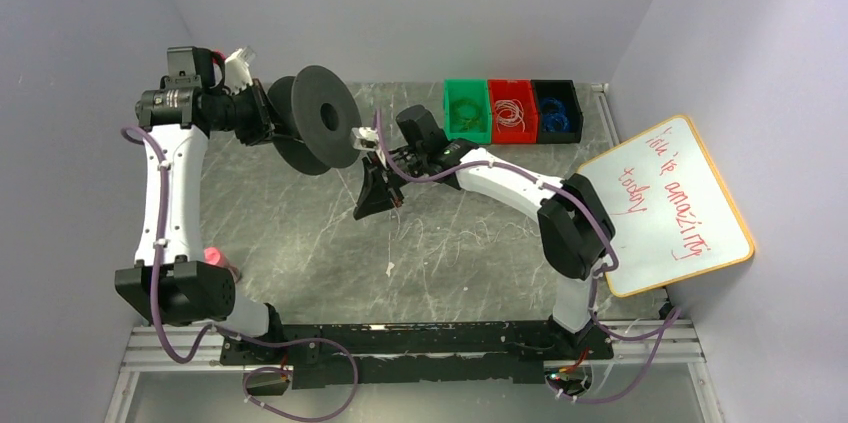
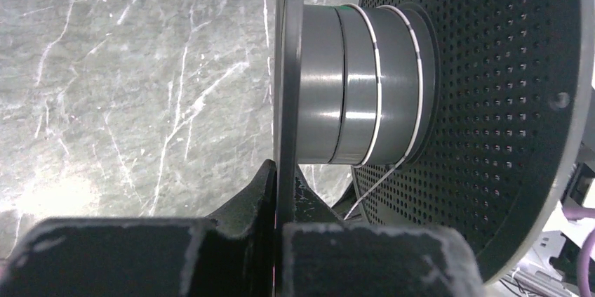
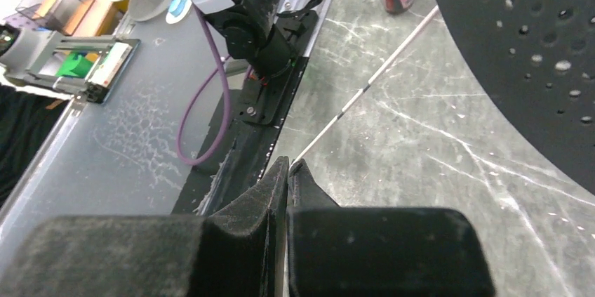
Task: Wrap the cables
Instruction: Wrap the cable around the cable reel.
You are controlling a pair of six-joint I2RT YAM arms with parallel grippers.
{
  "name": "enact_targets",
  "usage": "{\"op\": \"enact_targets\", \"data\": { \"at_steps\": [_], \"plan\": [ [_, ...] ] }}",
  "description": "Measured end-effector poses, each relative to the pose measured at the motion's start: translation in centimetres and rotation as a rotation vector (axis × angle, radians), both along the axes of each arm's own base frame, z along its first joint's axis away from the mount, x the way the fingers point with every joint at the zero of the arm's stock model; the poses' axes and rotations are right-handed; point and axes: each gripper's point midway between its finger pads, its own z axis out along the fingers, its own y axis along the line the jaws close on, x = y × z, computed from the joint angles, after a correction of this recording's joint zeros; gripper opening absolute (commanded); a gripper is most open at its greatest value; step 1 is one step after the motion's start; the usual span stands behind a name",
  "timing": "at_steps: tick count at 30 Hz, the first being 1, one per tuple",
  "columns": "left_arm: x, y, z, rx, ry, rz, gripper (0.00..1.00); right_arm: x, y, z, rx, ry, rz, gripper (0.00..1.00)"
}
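Observation:
My left gripper [image 1: 268,111] holds a big black spool [image 1: 322,118] on its side above the far left of the table. In the left wrist view the left gripper [image 2: 284,170] is shut on the spool's thin flange [image 2: 286,65]. A few turns of whitish cable [image 2: 379,86] lie round the grey core. From there the cable [image 3: 365,90] runs taut to my right gripper [image 3: 289,163], which is shut on it. The right gripper [image 1: 375,201] points nearly sideways just right of the spool. The perforated flange [image 3: 533,51] fills that view's upper right.
Green [image 1: 467,110], red [image 1: 512,110] and black [image 1: 556,110] bins with wire bundles stand at the back. A whiteboard [image 1: 665,205] leans at the right. A pink-capped bottle [image 1: 215,258] stands by the left arm. Loose fine wire [image 1: 430,243] lies mid-table.

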Motion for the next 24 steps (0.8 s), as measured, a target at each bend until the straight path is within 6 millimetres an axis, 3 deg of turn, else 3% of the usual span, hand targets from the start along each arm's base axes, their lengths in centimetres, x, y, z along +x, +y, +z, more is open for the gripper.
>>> {"op": "enact_targets", "data": {
  "at_steps": [6, 12, 24],
  "plan": [
    [-0.9, -0.6, 1.6, -0.040, -0.070, -0.075, 0.02, -0.3, -0.8, -0.1, 0.001, 0.068, 0.034, 0.02],
    [-3.0, -1.6, 4.0, -0.039, -0.220, -0.192, 0.02, 1.6, -2.5, -0.2, -0.004, 0.160, -0.016, 0.00],
    [-6.1, -2.8, 4.0, 0.030, -0.376, -0.479, 0.02, 4.9, -6.4, 0.2, -0.007, 0.345, -0.090, 0.00]
  ]
}}
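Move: The reel, its near flange rim held in the left fingers, has its middle about 6 cm right of the left hand, 3 cm ahead and nearly level with it. From the right hand, which pinches the cable, that middle lies some 16 cm ahead, 10 cm left and 9 cm above. About 20 cm below the right hand a white scrap lies 5 cm back and 4 cm right; the green bin is roughly 27 cm ahead, 20 cm right. The reel, still gripped by its flange, is drawn back about 6 cm by the left hand, lifted some 4 cm and brought a little right, while the wrist swings clockwise and tips its fingers up. The right hand keeps the cable pinched, sweeping right and forward beside the reel's outer flange, level, rolling some 20 degrees. ##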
